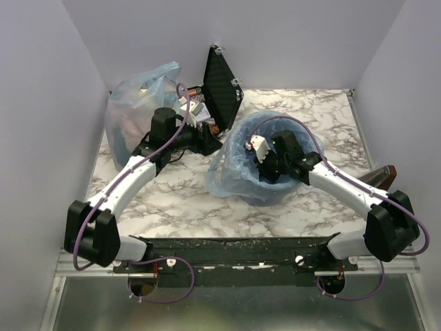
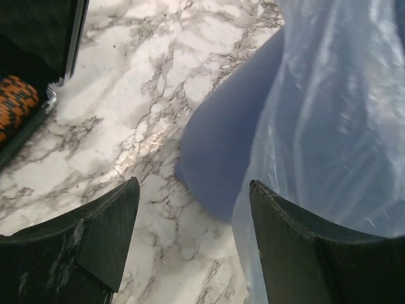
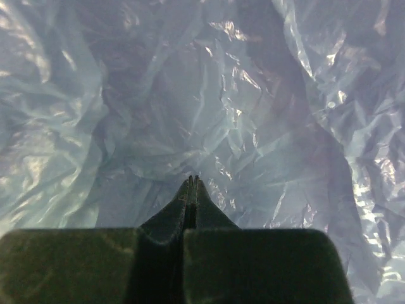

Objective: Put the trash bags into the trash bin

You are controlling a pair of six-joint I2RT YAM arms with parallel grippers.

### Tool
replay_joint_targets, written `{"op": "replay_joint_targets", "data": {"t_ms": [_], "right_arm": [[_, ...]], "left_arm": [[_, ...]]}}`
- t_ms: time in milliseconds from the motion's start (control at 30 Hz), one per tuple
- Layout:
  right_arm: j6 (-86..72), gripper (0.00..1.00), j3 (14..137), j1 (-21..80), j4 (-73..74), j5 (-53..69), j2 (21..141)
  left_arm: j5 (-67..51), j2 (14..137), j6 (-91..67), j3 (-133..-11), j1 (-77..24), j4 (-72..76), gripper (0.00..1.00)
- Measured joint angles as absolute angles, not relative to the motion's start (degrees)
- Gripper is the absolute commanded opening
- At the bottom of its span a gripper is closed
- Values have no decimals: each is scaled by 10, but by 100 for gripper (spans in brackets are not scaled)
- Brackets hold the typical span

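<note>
The trash bin [image 1: 272,195] stands right of the table's middle, and its solid blue wall [image 2: 228,145] shows in the left wrist view. The light-blue trash bag [image 1: 231,165] lines it and hangs over the rim down the outside [image 2: 342,114]. My right gripper [image 1: 267,169] reaches down into the bin. It is shut [image 3: 192,182], with crinkled bag film [image 3: 209,95] all around it and nothing seen between the jaws. My left gripper [image 1: 209,136] hovers open just left of the bin, with marble and the bin's blue wall seen between its fingertips [image 2: 193,187]. Its right finger [image 2: 304,253] lies close to the hanging film.
An open black case [image 1: 222,83] with orange-and-black chips [image 2: 19,101] stands behind the left gripper. A bulging clear bag of coloured items [image 1: 138,107] sits in the back left corner. A brown object [image 1: 382,176] lies at the right edge. White walls enclose the marble table [image 1: 172,200].
</note>
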State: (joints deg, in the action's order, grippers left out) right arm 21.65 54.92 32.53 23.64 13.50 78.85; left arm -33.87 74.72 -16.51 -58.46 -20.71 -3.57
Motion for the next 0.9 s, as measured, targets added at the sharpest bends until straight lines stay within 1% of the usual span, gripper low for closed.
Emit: {"op": "replay_joint_targets", "data": {"t_ms": [133,233,367,500,567,667,800,900], "right_arm": [[219,1,540,325,235,134,814],[220,1,540,325,227,135,838],[220,1,543,325,221,135,868],[222,1,573,325,238,135,898],[222,1,588,325,246,135,894],[221,1,607,325,256,138,866],[216,1,638,325,280,140,814],[213,1,660,325,286,140,783]], "left_arm": [[-357,814,-223,-577,-207,17,76],[-361,839,-247,-572,-206,39,75],[-362,846,-256,-576,-199,46,75],[-364,846,-256,-599,-175,41,76],[-370,846,-256,-608,-163,41,78],[-390,839,-262,-614,-134,42,79],[-458,820,-290,-614,-108,60,79],[-508,807,-319,-610,-109,86,79]]}}
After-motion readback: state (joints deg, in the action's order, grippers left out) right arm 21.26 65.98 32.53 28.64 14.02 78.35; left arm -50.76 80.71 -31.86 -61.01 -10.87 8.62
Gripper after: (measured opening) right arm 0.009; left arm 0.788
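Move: The bottom of the trash bag lining the trash bin is roughly 8 cm below the right hand, about 1 cm ahead and 2 cm to its right. From that hand, the loose left flap is some 12 cm left, 1 cm back and 6 cm up. From the left hand, this flap lies about 5 cm back, 4 cm right and 6 cm below; the black case is some 17 cm ahead, 6 cm left and 22 cm down. Into the bag lining the bin the right hand, fingers still shut and pointing down, sinks about 5 cm towards its bottom, then reverses and rises some 12 cm, easing slightly forward. Beside the loose flap the open left hand dips and reaches forward, then swings left, up and partly back, away from the bag, its wrist rolling so its left side drops. ##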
